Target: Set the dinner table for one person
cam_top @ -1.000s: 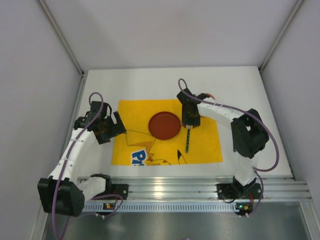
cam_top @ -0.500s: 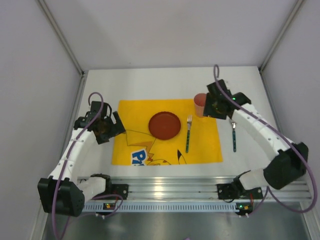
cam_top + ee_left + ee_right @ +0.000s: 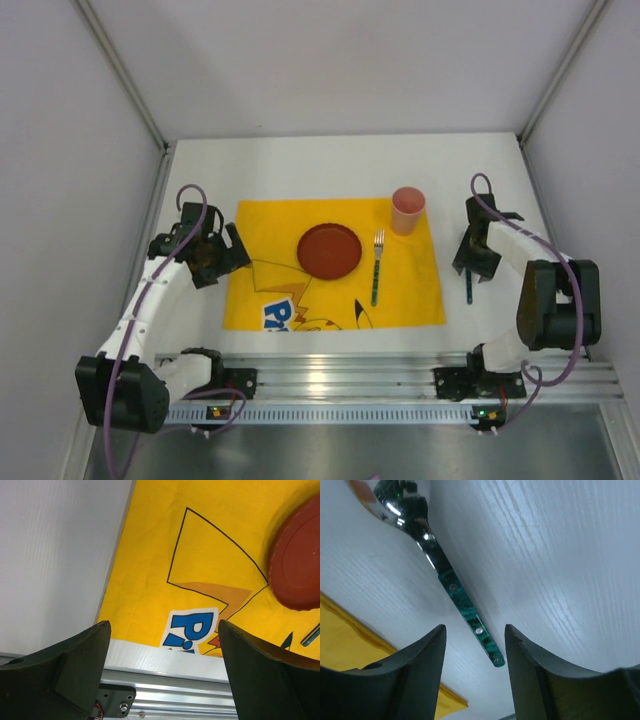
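The white dinner table [image 3: 300,170] carries a yellow cartoon placemat [image 3: 260,235]. On the mat are a red plate [image 3: 328,250], a green-handled fork [image 3: 377,268] just to its right, and a pink cup [image 3: 407,210] at the far right corner. A second green-handled metal utensil [image 3: 468,288] lies on the bare table to the right of the mat. My right gripper [image 3: 473,262] hangs low over it, open. In the right wrist view the handle end [image 3: 470,617] lies between the open gripper [image 3: 475,645], untouched. My left gripper [image 3: 226,252] is open and empty at the mat's left edge [image 3: 165,635].
The ridged aluminium rail [image 3: 350,375] runs along the table's near edge and also shows in the left wrist view [image 3: 175,690]. Grey walls close in the left, back and right. The plate [image 3: 295,565] shows at the right of the left wrist view.
My right gripper has left the pink cup standing on the mat's far right corner and moved right and down over the utensil beside the mat. The left arm has not moved.
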Controlling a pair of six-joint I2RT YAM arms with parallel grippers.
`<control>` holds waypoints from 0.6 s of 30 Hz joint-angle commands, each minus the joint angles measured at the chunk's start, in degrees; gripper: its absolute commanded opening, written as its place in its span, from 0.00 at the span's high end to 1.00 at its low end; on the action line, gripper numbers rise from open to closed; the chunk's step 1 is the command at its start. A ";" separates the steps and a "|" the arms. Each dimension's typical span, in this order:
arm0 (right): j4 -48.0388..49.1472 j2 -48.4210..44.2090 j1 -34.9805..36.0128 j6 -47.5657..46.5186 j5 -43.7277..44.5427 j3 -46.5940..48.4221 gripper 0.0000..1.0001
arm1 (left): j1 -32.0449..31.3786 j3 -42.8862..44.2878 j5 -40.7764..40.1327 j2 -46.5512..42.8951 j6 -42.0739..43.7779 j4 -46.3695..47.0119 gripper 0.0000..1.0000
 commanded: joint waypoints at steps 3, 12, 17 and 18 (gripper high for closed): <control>7.26 3.60 -3.52 -3.05 1.51 1.25 0.49 | 0.24 0.10 -0.59 -1.21 0.35 -0.71 0.06; 5.00 -3.65 -0.98 -0.15 -3.67 3.27 0.54 | 0.24 -0.08 -1.20 -1.83 0.08 -0.79 0.06; 0.25 -11.59 17.99 4.59 1.16 9.95 0.51 | 0.24 -0.08 -1.38 -1.21 -0.09 -0.44 0.06; -1.50 -11.16 19.49 5.73 0.99 10.48 0.49 | 0.24 -0.16 -1.38 -1.04 -0.09 -0.18 0.06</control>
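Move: The spoon lies almost under the right hand, its middle about 3 cm ahead, 1 cm to the left and some 3 cm below, with the handle end nearer the robot. The mug stands roughly 12 cm ahead and 16 cm left of that hand, its middle about 1 cm higher; the fork on the yellow mat is about 2 cm ahead and 22 cm left. From the left hand the spoon is some 56 cm to the right, about 4 cm ahead and 12 cm lower. Down and a little to the right first, the right hand dips about 2 cm over the spoon's handle while easing forward, its fingers staying half open. Then it turns back up and sweeps left and forward, about 9 cm left and 8 cm up from the low point, empty, towards the mug and the mat's right edge. The wrist swings the fingertips outward about 15 degrees and turns some 10 degrees counter-clockwise. ##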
